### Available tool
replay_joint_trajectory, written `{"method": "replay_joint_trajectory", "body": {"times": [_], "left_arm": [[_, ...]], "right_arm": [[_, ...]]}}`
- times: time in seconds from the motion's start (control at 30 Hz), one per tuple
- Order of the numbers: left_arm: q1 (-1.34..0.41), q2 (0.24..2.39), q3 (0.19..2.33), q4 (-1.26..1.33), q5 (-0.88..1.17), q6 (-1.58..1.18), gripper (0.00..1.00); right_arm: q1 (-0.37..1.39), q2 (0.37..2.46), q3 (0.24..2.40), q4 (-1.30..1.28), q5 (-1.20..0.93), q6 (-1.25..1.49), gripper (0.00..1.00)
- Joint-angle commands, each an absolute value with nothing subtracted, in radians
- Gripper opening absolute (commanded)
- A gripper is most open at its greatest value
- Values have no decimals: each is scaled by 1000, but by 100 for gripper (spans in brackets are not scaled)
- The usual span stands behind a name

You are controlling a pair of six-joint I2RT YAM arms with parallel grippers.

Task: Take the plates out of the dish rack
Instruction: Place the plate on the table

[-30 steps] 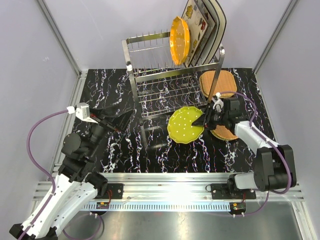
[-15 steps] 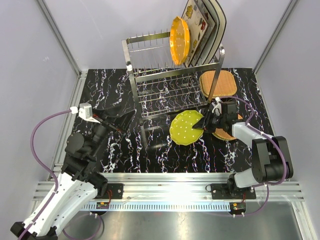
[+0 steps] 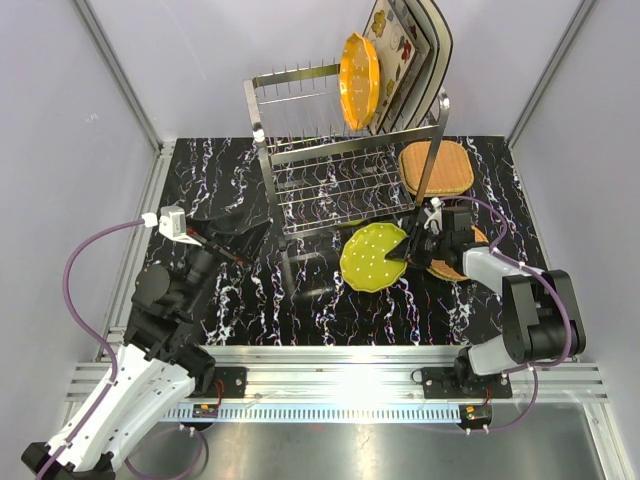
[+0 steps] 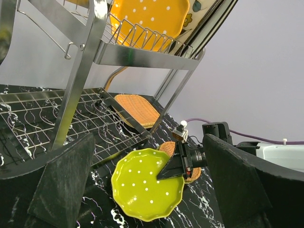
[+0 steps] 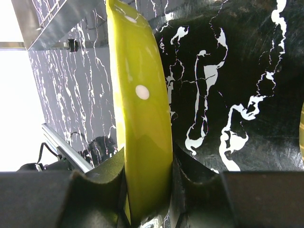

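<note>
My right gripper [image 3: 405, 247] is shut on the rim of a scalloped yellow-green plate [image 3: 372, 257] with white dots, held tilted low in front of the dish rack [image 3: 340, 150]. In the right wrist view the plate's edge [image 5: 142, 118] sits pinched between the fingers [image 5: 102, 180]. An orange plate [image 3: 358, 80] and square cream flowered plates [image 3: 405, 60] stand in the rack's top tier. My left gripper [image 3: 235, 232] hangs open and empty left of the rack, facing the held plate [image 4: 142, 190].
A tan woven plate [image 3: 437, 168] lies on the black marbled table [image 3: 230, 165] behind the rack's right leg. Another tan one [image 3: 450, 265] lies under the right wrist. Grey walls enclose the table on three sides.
The right arm has folded in a little and the yellow-green plate has shifted slightly with it. The left arm has barely moved.
</note>
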State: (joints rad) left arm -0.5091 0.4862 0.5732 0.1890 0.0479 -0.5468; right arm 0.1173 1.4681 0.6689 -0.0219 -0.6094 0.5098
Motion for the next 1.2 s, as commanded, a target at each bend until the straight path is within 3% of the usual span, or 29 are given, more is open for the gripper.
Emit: {"method": "replay_joint_trajectory", "body": {"times": [0.0,0.07,0.47,0.73,0.9,0.93,1.17], "left_arm": [[-506,482,563,249,26,-540,99],[-506,473,563,239,23,-541,99],[-506,423,532,210,5,-561,99],[-506,423,534,201,3,-566,99],[-506,419,535,199,5,-571,99],[-506,417,534,198,5,-569,99],[-506,410,534,195,3,-572,99]], "right_arm": [[114,1476,687,57,-600,502,5],[114,1486,686,54,-595,496,6],[115,1517,678,69,-597,451,41],[115,1516,672,72,-600,439,52],[115,1514,672,72,-597,431,71],[114,1514,670,72,-594,433,78],[115,1514,673,63,-580,428,92]]}}
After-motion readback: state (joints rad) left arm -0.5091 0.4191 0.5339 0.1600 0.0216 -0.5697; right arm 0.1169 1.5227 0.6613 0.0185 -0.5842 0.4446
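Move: The green dotted plate is still pinched by its right rim in the right hand, its middle about 6 cm to the left, 1 cm back and 3 cm below. The round woven plates lie roughly 13 cm to the hand's right and level with it, the square woven trays some 20 cm ahead and 8 cm right, both about 5 cm lower. The rack's near lower rail runs about 6 cm ahead and 12 cm left. From the left hand, the green plate is roughly 21 cm right, 7 cm ahead and 31 cm below. Down by about 2 cm in all, the right hand eases the green plate onto the marble table beside the round woven plates, drifting barely forward at first. Partway down its fingers start to open from their narrow grip on the rim and spread almost fully, letting the plate go; one finger is left over its face, the other just under the near rim. The wrist hardly turns. ##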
